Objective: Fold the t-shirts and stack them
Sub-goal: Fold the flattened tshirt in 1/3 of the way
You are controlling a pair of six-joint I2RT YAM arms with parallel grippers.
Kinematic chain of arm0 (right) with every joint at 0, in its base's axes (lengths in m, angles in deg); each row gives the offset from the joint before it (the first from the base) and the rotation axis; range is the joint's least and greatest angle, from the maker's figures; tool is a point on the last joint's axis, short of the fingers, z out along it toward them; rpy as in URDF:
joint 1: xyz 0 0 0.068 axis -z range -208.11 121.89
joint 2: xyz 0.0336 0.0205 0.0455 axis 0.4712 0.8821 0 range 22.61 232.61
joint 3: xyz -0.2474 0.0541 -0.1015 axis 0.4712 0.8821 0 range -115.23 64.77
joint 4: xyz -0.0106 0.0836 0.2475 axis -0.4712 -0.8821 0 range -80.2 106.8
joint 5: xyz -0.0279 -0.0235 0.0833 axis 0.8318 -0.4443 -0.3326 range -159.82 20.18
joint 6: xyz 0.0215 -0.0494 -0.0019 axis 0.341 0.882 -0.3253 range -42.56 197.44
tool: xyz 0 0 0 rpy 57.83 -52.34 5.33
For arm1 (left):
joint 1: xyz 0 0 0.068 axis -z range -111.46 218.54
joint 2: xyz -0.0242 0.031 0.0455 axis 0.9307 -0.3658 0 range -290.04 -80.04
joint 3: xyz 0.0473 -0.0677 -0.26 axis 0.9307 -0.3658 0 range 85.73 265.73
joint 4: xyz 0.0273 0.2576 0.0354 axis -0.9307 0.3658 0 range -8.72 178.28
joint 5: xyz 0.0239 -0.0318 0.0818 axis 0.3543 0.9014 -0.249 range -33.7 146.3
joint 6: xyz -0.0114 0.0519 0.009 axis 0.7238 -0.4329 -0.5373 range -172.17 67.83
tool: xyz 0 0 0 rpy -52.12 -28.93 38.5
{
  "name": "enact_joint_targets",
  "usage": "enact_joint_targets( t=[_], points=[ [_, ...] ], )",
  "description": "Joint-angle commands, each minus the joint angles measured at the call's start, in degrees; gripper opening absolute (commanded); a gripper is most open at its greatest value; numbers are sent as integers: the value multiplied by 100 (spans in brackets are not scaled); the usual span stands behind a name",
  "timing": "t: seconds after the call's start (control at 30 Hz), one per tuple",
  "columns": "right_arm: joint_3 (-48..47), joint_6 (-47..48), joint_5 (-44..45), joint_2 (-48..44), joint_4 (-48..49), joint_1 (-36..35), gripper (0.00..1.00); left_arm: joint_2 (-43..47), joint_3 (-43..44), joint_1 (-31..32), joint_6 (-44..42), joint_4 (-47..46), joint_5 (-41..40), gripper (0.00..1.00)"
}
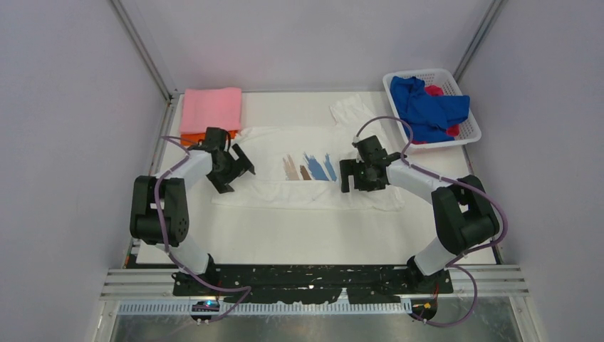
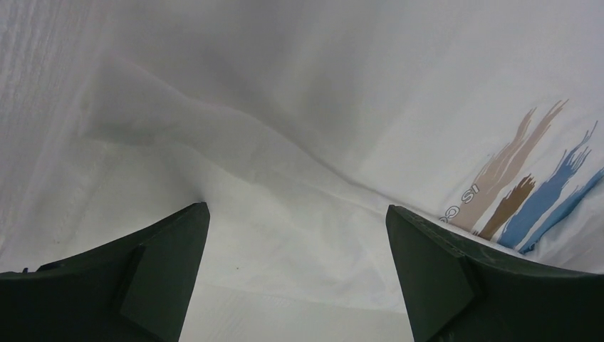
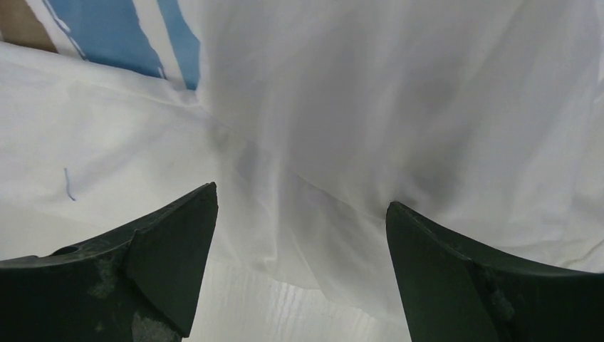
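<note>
A white t-shirt (image 1: 299,146) with blue and brown brush strokes lies spread across the middle of the table, its near part folded over. My left gripper (image 1: 233,173) hovers open over its left side, the cloth (image 2: 285,142) below and nothing between the fingers. Over the shirt's right side my right gripper (image 1: 358,178) stands open above the cloth edge (image 3: 342,235). A folded pink t-shirt (image 1: 211,109) rests on an orange one (image 1: 192,140) at the back left. Blue (image 1: 427,107) and red (image 1: 434,91) t-shirts lie crumpled in the basket.
A white lattice basket (image 1: 469,114) stands at the back right corner. Grey walls close in the table on three sides. The black arm mounting rail (image 1: 313,278) runs along the near edge.
</note>
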Motion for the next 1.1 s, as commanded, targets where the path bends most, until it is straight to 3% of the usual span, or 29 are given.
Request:
enact_joint_targets(
  t=[0.0, 0.2, 0.63, 1.07],
  points=[
    [401, -302, 233, -46, 251, -28, 95, 7, -273, 104, 91, -194, -99, 100],
    [942, -641, 789, -329, -243, -25, 95, 408, -818, 264, 156, -189, -135, 100],
    [1714, -906, 429, -1464, -1335, -180, 95, 1820, -2469, 688, 582, 78, -260, 99],
    [2016, -1157, 383, -1866, -1996, -415, 95, 3143, -3343, 1112, 942, 942, -455, 99]
  ],
)
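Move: Both my grippers hang open just over the t-shirt's near folded band. From my left hand the shirt's middle is about 22 cm right, 5 cm ahead and 2 cm below; the folded stack is some 23 cm ahead and 10 cm left. From my right hand the shirt's middle is roughly 16 cm left, 7 cm ahead and 3 cm below, the loose sleeve about 27 cm straight ahead, the laundry basket 28 cm ahead and 26 cm right. I set both open grippers down on the folded band, sinking 1 to 3 cm, then drag the t-shirt straight back towards the table's near edge, about 13 cm with each hand, pressing with my fingertips and never closing them. Both hands drift right as they pull, my right one by some 5 cm, and its fingers tip about 15 degrees closer to vertical. ##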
